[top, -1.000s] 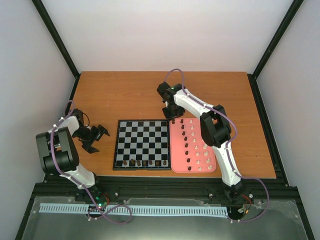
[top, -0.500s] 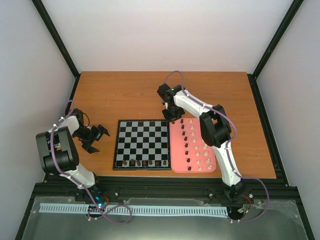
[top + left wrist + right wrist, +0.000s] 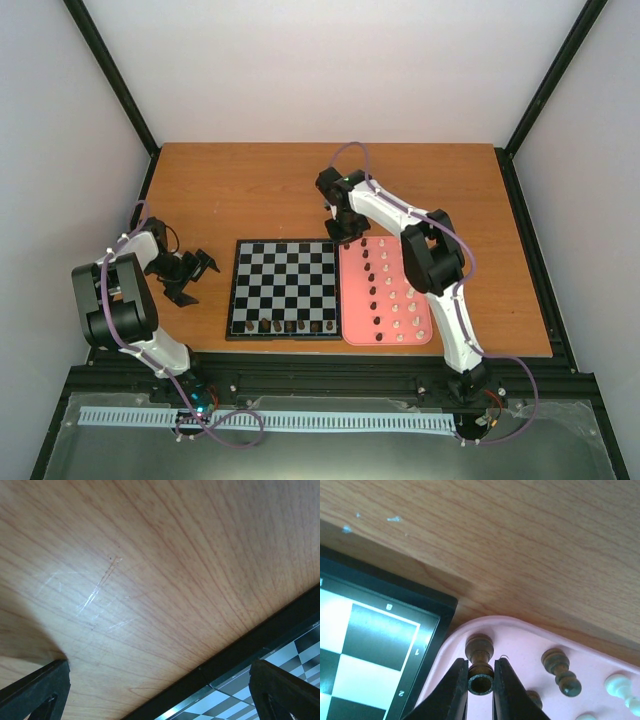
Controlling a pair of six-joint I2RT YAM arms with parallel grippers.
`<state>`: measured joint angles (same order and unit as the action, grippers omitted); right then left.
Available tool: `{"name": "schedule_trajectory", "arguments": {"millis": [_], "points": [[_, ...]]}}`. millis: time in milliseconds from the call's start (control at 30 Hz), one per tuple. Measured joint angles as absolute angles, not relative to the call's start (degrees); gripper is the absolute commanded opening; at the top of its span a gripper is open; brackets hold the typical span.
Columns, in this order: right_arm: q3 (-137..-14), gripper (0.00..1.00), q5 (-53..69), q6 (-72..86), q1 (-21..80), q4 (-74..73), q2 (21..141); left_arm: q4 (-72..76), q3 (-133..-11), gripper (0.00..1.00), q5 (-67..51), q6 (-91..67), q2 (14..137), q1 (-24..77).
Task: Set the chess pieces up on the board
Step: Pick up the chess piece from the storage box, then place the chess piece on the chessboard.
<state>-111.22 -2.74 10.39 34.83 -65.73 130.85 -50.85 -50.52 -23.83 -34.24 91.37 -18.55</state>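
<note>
The board (image 3: 285, 275) lies mid-table with several dark chess pieces (image 3: 290, 326) along its near row. More dark pieces (image 3: 372, 285) and white pieces (image 3: 405, 310) stand in the pink tray (image 3: 421, 262) to its right. My right gripper (image 3: 345, 232) is over the tray's far left corner. In the right wrist view this gripper (image 3: 481, 666) is shut on a dark brown piece (image 3: 479, 650) that rests on the tray (image 3: 520, 635). My left gripper (image 3: 186, 272) stands open on bare wood left of the board, and the left wrist view shows that gripper (image 3: 159, 690) with nothing between its fingers.
A second dark piece (image 3: 561, 672) and a white piece (image 3: 619, 684) stand just right of the held one. The board's black corner (image 3: 427, 605) lies close on its left. The board's edge (image 3: 295, 647) lies near the left gripper. Black frame rails bound the table.
The right gripper's jaws have closed from apart onto the dark piece in the tray's far left corner. The left arm has not moved.
</note>
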Motion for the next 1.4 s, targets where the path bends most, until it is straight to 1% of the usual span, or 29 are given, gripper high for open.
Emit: {"name": "schedule_trajectory", "arguments": {"millis": [133,267,367,500,600,767,833,1100,1400], "points": [[-110.7,0.03,-2.2,10.9,35.0,-66.3,128.7,-50.9,-50.5,1.00,-23.8,-34.2,91.3,-18.5],[-110.8,0.03,-2.0,11.8,36.2,-66.8,123.9,-50.8,-50.4,1.00,-23.8,-34.2,91.1,-18.5],[-112.0,0.03,-1.5,12.7,38.8,-67.5,120.6,-50.7,-50.3,1.00,-23.8,-34.2,91.0,-18.5],[-115.0,0.03,-0.4,14.1,44.2,-68.2,119.9,-50.6,-50.2,1.00,-23.8,-34.2,90.9,-18.5],[-120.6,0.03,1.0,14.9,49.8,-70.0,122.2,-50.6,-50.2,1.00,-23.9,-34.2,90.9,-18.5],[-135.1,0.03,3.5,16.2,59.3,-72.6,130.5,-50.5,-50.2,1.00,-24.3,-34.3,90.9,-18.6],[-137.6,0.03,4.7,16.8,62.2,-73.1,132.7,-50.2,-50.2,1.00,-24.3,-34.7,90.7,-18.6],[-137.5,0.03,8.7,17.3,70.2,-73.7,136.4,-48.8,-50.2,1.00,-24.2,-35.6,89.4,-18.6],[-136.4,0.03,9.9,17.4,72.7,-72.1,137.5,-48.3,-49.5,1.00,-23.7,-35.8,88.1,-18.6]]}}
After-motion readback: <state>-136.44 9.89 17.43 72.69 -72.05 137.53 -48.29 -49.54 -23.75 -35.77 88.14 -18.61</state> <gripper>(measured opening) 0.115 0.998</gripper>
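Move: The dark chess piece is already in my right hand, at the box's far left corner. Its goal, the board's empty near-left corner square, lies about 23 cm back, 28 cm left and 3 cm below. The closest placed piece stands some 3 cm right of that square, level with it; the board's middle is roughly 13 cm back and 15 cm left, the next dark piece 5 cm to the right. From my left hand, the corner square is around 10 cm back and 9 cm right. Keeping the piece pinched by its top, I draw my right hand straight up out of the storage box, then sweep it left and back over the board, about 25 cm each way, cresting some 12 cm up before sinking about 5 cm towards the near-left corner square. On the way I turn the wrist about 30 degrees counter-clockwise and tilt it so the fingers lean left. ##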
